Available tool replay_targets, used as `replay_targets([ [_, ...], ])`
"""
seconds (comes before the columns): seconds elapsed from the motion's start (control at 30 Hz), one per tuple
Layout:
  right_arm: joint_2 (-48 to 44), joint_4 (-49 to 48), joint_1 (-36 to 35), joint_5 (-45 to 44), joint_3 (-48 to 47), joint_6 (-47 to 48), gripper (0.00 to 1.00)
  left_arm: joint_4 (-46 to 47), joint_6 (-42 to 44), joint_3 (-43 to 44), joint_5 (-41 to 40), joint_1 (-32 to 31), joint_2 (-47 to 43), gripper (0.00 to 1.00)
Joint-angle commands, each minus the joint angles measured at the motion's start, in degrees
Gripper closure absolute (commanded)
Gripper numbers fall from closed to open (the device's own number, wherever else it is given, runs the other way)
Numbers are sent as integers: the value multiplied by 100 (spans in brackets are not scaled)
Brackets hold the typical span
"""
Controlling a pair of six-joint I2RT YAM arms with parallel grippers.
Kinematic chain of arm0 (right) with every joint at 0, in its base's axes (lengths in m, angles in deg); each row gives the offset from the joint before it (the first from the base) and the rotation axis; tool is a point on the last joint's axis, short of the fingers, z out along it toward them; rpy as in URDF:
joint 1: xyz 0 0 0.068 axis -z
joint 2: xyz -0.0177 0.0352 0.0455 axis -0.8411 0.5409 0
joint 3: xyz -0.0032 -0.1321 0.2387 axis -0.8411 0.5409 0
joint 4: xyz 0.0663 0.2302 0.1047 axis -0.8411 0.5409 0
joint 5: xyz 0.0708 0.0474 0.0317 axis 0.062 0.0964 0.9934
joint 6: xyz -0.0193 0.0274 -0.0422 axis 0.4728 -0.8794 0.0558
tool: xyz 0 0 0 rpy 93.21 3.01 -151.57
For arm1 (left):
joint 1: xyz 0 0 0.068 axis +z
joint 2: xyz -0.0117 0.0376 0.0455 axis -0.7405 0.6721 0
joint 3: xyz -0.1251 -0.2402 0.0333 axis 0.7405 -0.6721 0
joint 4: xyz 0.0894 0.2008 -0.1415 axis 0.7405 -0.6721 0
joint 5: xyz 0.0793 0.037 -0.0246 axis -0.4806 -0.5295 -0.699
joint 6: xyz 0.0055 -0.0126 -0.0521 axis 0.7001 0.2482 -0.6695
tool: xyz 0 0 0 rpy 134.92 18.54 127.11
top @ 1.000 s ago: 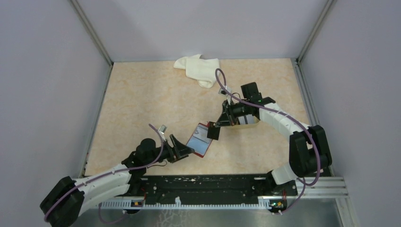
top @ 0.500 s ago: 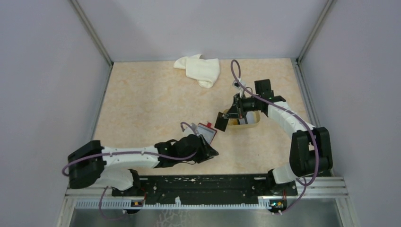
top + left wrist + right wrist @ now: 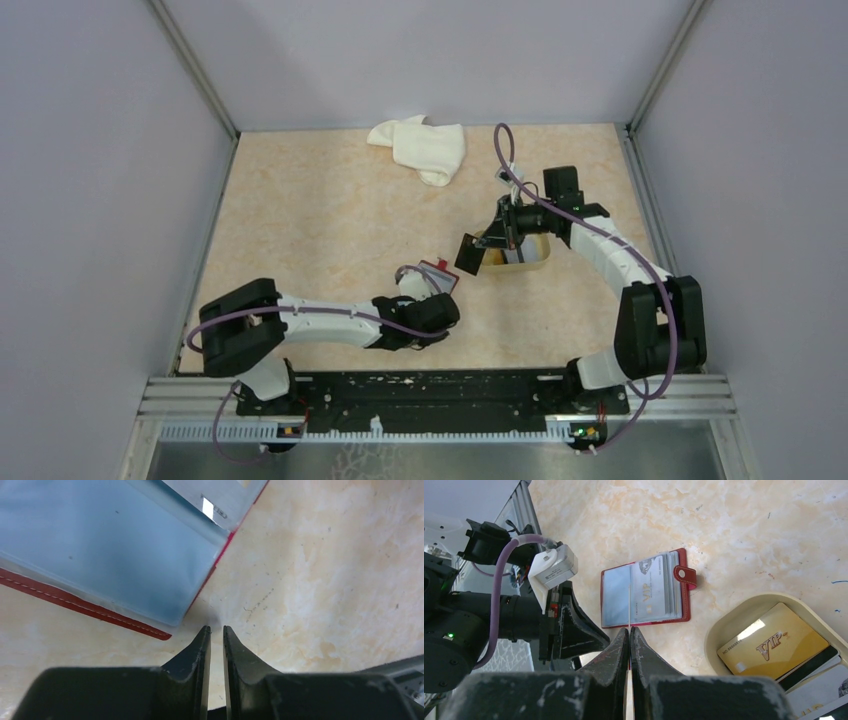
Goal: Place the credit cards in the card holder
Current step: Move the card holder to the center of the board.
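The card holder (image 3: pixel 432 276) lies open on the table, dark red with a snap tab and clear bluish sleeves (image 3: pixel 100 545); a VIP card shows in its right half (image 3: pixel 644 590). My left gripper (image 3: pixel 443 300) hovers low just off the holder's near corner. Its jaws (image 3: pixel 216 628) stand a narrow slit apart with nothing between them. My right gripper (image 3: pixel 478 250) is above and to the right of the holder, shut on a dark credit card (image 3: pixel 467 256). That card shows edge-on as a thin line (image 3: pixel 629 605) rising from the fingertips (image 3: pixel 629 629).
A beige tray (image 3: pixel 540 262) sits right of the holder, under my right arm; its rim (image 3: pixel 724 625) encloses a gold VIP card (image 3: pixel 774 642) and darker cards. A white cloth (image 3: pixel 425 147) lies at the back. Walls enclose three sides.
My left arm has swung right and reached down to the holder's near corner, its jaws narrowing from wide to a slit. My right gripper shifted the card slightly toward the tray.
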Motion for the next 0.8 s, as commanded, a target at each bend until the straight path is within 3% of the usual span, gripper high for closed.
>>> replay_targets([
  [0.0, -239, -233, 9, 170, 30, -44, 100, -928, -116, -100, -722, 51, -18, 79],
  [0.27, -224, -256, 10, 280, 74, -11, 100, -301, 758, -925, -580, 1055, -990, 76],
  [0.4, -201, -213, 11, 401, 96, 129, 100, 286, 1612, -1192, -387, 1571, -1482, 75],
  [0.53, -202, -244, -63, 628, 154, 256, 100, 543, 2541, -1233, -431, 1637, -2053, 70],
  [0.63, -158, -287, -351, 411, 128, 273, 100, 937, 3536, -1500, -168, 1636, -2663, 51],
  [0.7, -21, -241, -624, 151, -12, 265, 100, 1498, 4168, -1865, 397, 1648, -3179, 26],
  [0.77, 228, -146, -841, 13, -268, 149, 100, 2163, 4702, -2294, 1068, 1716, -3723, 14],
])
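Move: The open card holder lies on the board just ahead of my left fingertips: its middle is about 6 cm ahead and 3 cm to the left, 1 cm lower, with its near right corner right beside the tips. The black card in my right hand hangs some 13 cm ahead, 6 cm right and 12 cm above my left hand; the tray is 15 cm ahead and 15 cm right. From my right hand the holder is about 9 cm back, 11 cm left and 16 cm down. I sweep my nearly shut left fingers level across the board, left and forward about 12 cm, against the card holder's near right side, nudging it farther in. Then I lift them about 7 cm clear, tipping them outward some 20 degrees and opening them wide. Late on, my right hand, still pinching the black card, eases about 3 cm back and left. ##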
